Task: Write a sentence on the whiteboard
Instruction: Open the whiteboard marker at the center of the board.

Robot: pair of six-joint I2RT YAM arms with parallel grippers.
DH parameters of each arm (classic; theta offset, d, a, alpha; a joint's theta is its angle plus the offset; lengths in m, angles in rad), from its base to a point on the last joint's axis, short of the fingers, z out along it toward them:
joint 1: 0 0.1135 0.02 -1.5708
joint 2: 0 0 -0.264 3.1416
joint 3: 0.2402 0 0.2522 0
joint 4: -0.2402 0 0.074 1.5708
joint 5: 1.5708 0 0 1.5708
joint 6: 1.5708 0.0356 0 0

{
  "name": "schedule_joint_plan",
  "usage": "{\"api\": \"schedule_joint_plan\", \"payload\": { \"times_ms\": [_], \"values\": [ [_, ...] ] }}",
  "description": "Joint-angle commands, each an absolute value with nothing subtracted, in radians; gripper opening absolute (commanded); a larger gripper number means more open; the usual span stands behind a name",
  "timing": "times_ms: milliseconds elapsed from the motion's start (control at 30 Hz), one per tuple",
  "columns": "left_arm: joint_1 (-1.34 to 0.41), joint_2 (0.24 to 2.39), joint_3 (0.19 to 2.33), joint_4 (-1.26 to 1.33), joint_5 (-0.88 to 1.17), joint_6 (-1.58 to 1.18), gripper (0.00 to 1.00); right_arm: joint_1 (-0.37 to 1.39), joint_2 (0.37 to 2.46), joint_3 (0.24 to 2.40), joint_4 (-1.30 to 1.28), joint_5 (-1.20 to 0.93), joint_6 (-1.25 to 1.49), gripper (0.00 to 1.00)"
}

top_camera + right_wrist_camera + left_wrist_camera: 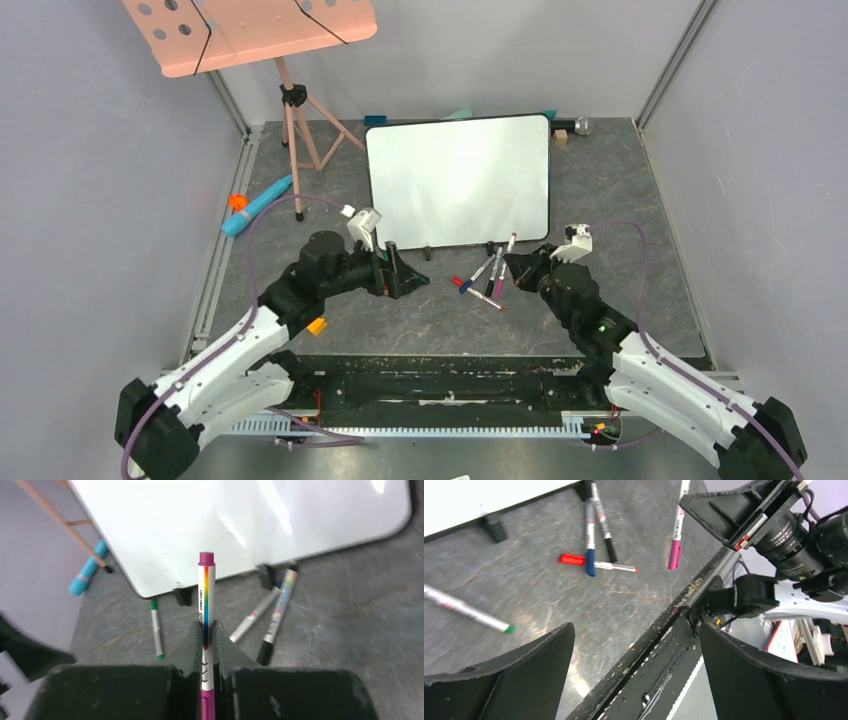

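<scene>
The whiteboard [460, 180] stands at the back centre, glossy white with a thin dark frame, and its face [225, 525] is blank; the sentence is not in view. Just off the board's near edge, my right gripper [206, 630] is shut on a white marker [206, 595] with a rainbow stripe and magenta ends. The top view shows the same gripper [520, 267] and marker [507, 255]. My left gripper [405, 275] hovers left of the loose markers. Its jaws stand wide open [634, 630] with nothing between them.
Loose markers lie by the board's near edge: blue [589, 535], black [601, 522], red [594, 563] and green-tipped [157, 627]. A pink perforated board on a tripod [250, 30] stands back left. A blue tube [258, 205] lies near the left wall.
</scene>
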State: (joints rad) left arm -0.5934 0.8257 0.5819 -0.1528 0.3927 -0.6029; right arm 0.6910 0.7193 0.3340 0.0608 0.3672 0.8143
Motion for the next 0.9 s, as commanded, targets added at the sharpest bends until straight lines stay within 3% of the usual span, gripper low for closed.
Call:
{"api": "schedule_joint_plan", "payload": {
  "times_ms": [0,233,300,367,533,767,867],
  "values": [
    [-0.725,0.919,0.591,0.129,0.295,-0.692,0.98,0.695,0.648,0.312,0.363,0.202,0.563,0.0],
    [-0.907,1.129,0.645,0.343,0.208,-0.657,0.9,0.695,0.657,0.356,0.437,0.065,0.548,0.0],
    [-0.931,1.169,0.654,0.391,0.201,-0.648,0.83,0.695,0.664,0.369,0.447,0.042,0.561,0.0],
    [-0.937,1.202,0.661,0.423,0.2,-0.653,0.78,0.695,0.673,0.386,0.445,0.017,0.568,0.0],
    [-0.95,1.235,0.652,0.508,0.186,-0.65,0.73,0.695,0.679,0.389,0.458,0.004,0.613,0.0],
    [-0.965,1.271,0.627,0.644,0.187,-0.628,0.59,0.695,0.689,0.379,0.478,0.008,0.661,0.0],
    [-0.968,1.297,0.627,0.687,0.203,-0.634,0.48,0.696,0.692,0.371,0.491,0.007,0.673,0.0]
  ]
}}
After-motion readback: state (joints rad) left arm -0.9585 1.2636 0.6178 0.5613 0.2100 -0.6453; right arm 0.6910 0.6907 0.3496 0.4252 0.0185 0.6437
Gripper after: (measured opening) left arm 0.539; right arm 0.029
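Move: The purple marker is in my right hand, its cap about 6 cm below that hand point and 2 cm back; my left gripper waits roughly 19 cm to the left, 5 cm back and 3 cm higher. From my left hand the cap lies some 19 cm right, 3 cm ahead and 9 cm below. The red marker is 14 cm right of my left hand and 3 cm ahead, the black one 17 cm right and 8 cm ahead, all on the table about 17 cm down. I bring both hands together at the purple marker's cap: my right hand keeps its pinch and lifts the marker about 10 cm, drifting left and swinging its fingers up and counter-clockwise some 20 degrees. My left hand sweeps about 13 cm right to the cap, dips slightly, then rises, levelling its fingers and closing them from wide open to roughly half. ##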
